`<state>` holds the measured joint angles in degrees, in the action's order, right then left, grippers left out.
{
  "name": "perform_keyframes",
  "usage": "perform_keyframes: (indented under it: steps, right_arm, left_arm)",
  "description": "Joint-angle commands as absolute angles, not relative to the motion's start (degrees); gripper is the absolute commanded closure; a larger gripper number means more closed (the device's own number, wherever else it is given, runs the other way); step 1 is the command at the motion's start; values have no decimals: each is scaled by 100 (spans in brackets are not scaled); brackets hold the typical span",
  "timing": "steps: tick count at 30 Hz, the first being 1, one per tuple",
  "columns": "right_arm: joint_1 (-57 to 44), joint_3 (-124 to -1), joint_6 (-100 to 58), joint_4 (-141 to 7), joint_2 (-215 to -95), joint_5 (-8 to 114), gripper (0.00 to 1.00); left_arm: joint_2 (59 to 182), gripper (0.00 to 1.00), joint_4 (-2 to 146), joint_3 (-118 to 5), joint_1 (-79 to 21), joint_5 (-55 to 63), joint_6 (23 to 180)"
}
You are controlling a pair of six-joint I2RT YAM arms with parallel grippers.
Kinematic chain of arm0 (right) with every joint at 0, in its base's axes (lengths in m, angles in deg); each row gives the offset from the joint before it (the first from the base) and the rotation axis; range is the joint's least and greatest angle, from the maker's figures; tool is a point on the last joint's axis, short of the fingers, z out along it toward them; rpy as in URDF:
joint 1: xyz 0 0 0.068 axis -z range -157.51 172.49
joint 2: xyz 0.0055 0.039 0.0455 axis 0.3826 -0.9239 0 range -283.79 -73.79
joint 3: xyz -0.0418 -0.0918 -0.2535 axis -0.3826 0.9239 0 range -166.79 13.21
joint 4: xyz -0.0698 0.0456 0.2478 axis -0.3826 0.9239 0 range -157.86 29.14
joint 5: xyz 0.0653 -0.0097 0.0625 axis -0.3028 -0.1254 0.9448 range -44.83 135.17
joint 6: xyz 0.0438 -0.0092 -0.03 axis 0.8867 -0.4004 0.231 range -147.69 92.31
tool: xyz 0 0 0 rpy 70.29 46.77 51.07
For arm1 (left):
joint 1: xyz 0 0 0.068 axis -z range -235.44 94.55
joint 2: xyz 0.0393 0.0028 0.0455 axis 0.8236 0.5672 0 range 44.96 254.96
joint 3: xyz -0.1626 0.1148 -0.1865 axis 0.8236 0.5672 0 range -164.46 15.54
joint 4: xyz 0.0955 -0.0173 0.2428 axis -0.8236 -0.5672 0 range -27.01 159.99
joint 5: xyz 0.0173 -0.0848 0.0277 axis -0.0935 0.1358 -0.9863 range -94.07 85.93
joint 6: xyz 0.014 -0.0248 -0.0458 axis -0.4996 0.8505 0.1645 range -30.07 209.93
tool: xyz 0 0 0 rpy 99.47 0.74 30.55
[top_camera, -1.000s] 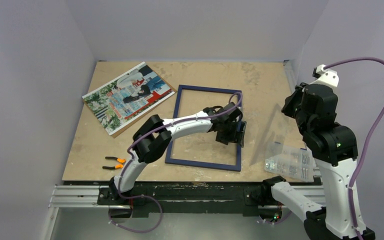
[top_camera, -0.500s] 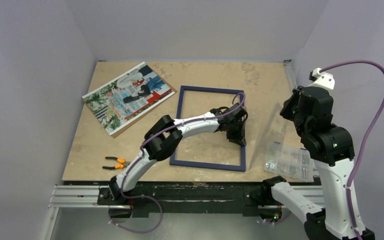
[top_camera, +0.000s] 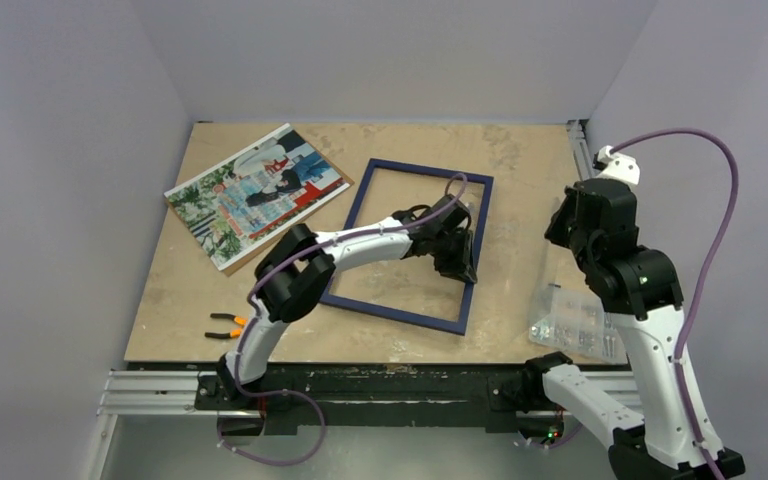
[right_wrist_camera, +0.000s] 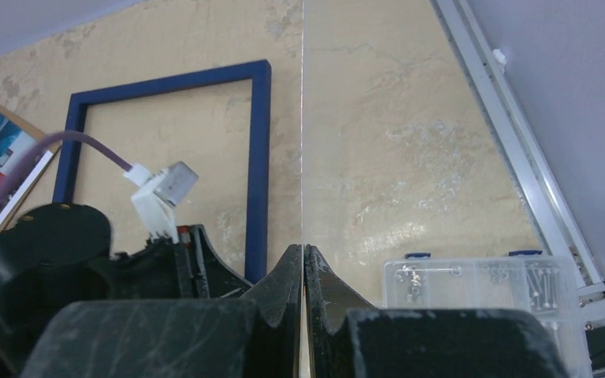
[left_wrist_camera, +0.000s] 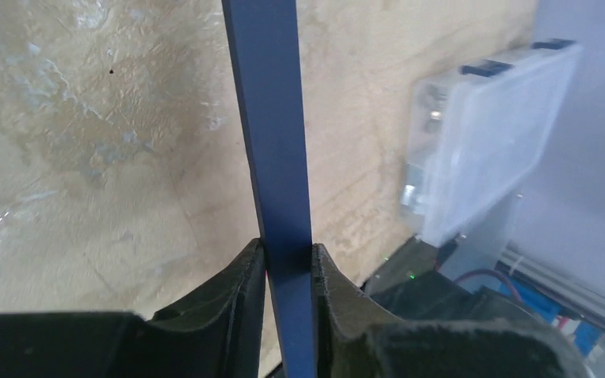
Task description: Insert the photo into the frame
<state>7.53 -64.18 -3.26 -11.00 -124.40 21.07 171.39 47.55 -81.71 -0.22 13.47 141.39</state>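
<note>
The dark blue frame (top_camera: 430, 170) lies tilted on the table's middle, with bare table showing through it. My left gripper (top_camera: 457, 256) is shut on the frame's right rail; in the left wrist view the blue rail (left_wrist_camera: 268, 118) runs straight up from between the jaws of the left gripper (left_wrist_camera: 287, 256). The photo (top_camera: 255, 192) lies face up on a brown board at the far left. My right gripper (right_wrist_camera: 304, 252) is shut on a thin clear pane (right_wrist_camera: 302, 118), seen edge-on, to the right of the frame (right_wrist_camera: 260, 157).
Orange-handled pliers (top_camera: 228, 325) lie near the front left edge. A clear plastic parts box (top_camera: 572, 320) sits at the front right, below the right arm. Walls close in the table on the left, back and right.
The left gripper has closed on the frame's right rail and swung the frame, whose near end has slid left. The right arm has shifted left with the pane.
</note>
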Motion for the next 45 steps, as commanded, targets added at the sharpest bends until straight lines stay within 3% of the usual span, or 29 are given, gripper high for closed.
perform_keyframes:
  steps: [1, 19, 35, 42, 45]
  right_arm:
    - [774, -6148, -233, -1745, -12380, 2500, 100]
    - [773, -4264, 624, -3363, -12283, 4017, 100]
    - [777, -3259, 840, -4784, -11919, 5048, 100]
    - [773, -2990, 1122, -5246, -11357, 5282, 100]
    - [773, -2899, 1290, -5355, -11187, 5436, 100]
  left_arm:
    - [15867, 100, 5056, -7982, -192, 1500, 13779]
    - [14455, 100, 5377, -7729, -430, 2470, 13839]
    - [14078, 100, 5866, -7522, -435, 3647, 14075]
    - [14100, 100, 6736, -6991, -445, 4140, 14593]
    - [14160, 96, 6905, -6908, -447, 4250, 14702]
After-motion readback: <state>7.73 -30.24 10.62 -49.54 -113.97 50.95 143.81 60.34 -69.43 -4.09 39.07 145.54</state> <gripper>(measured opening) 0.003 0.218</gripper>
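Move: The right rail of the frame is already between my left fingers, gripped a few centimetres off the table, with the frame's middle about 9 cm ahead and 15 cm left. The edge of the clear sheet in my right fingers is roughly level forward, 9 cm right and 27 cm above. From my right hand, the right rail's middle lies some 6 cm ahead, 8 cm left and 30 cm down; the parts box is 11 cm back, 16 cm right, as low. I keep my pinch on the rail and swing it up about 22 cm, quickly at first, then easing back some 6 cm and a little left, as my left fingers tip up some 30 degrees to point more to the right. Meanwhile my right hand, still gripping the clear sheet, comes left about 11 cm and down towards the raised rail, rolling its left side up and turning counter-clockwise. ##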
